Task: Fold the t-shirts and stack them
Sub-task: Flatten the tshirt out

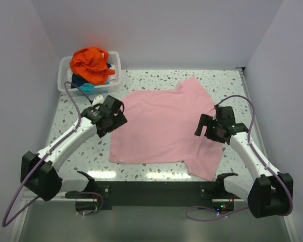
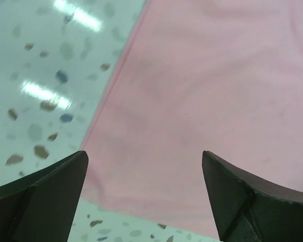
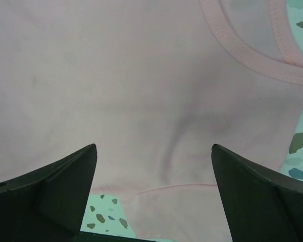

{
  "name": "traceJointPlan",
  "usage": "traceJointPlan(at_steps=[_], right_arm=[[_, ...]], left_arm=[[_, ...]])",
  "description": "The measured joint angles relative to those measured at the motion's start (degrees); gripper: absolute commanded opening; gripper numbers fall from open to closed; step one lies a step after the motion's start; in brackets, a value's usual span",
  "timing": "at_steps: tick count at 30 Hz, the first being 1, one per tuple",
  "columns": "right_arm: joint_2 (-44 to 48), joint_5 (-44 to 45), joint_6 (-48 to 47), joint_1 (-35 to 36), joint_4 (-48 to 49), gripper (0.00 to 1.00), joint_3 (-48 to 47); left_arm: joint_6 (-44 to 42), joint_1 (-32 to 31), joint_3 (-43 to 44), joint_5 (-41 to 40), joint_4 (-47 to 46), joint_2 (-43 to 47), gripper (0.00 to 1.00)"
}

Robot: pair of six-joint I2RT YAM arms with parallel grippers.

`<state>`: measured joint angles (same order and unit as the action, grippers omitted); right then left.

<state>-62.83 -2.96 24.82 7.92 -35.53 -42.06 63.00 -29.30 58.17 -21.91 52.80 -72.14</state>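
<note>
A light pink t-shirt (image 1: 164, 126) lies spread flat on the speckled table, its collar (image 3: 252, 55) toward the right. My left gripper (image 1: 113, 118) hovers over the shirt's left edge, jaws wide open and empty; in its wrist view the left gripper (image 2: 144, 156) frames pink cloth (image 2: 207, 91) and bare table. My right gripper (image 1: 204, 128) hangs open over the shirt's right side; seen from its own wrist, the right gripper (image 3: 154, 148) has a wrinkled fold of pink t-shirt (image 3: 116, 75) below it. A bright orange t-shirt (image 1: 93, 63) sits heaped on teal cloth (image 1: 86, 85) in the bin.
The white plastic bin (image 1: 116, 63) stands at the table's back left corner. White walls close in on the left, back and right. Speckled tabletop (image 1: 81, 151) shows to the left of the pink shirt and along the front edge.
</note>
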Motion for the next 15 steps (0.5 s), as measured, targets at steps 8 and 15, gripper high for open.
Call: traceJointPlan(at_steps=[8,15], right_arm=[[-1.92,-3.15,-1.49,0.0,1.6,0.99,-1.07],[-2.56,-4.13,-1.97,0.0,1.9,0.99,-1.11]], left_arm=[[-18.95,11.61,14.84,6.93,-18.84,-22.93,1.0],[-28.41,17.66,21.64,14.56,-28.09,-38.05,0.95]])
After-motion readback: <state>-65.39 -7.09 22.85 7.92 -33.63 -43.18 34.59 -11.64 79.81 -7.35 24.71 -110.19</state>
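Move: The shirt's far left corner lies about 23 cm ahead of the left gripper, some 2 cm to its left and 12 cm below. The laundry bin stands about 39 cm ahead and 14 cm to the left; the shirt's near left corner is some 12 cm back and 3 cm left, flat on the table. From the right gripper the far left corner is about 23 cm ahead and 46 cm to the left, 9 cm lower. Sweep the left gripper forward about 20 cm along the shirt's left side towards its far left corner, near the bin. Let it rise a couple of centimetres at first, then sink as it goes, ending some 6 cm lower. Turn the wrist about 15 degrees clockwise on the way and keep the fingers wide open, still clear of the cloth. ##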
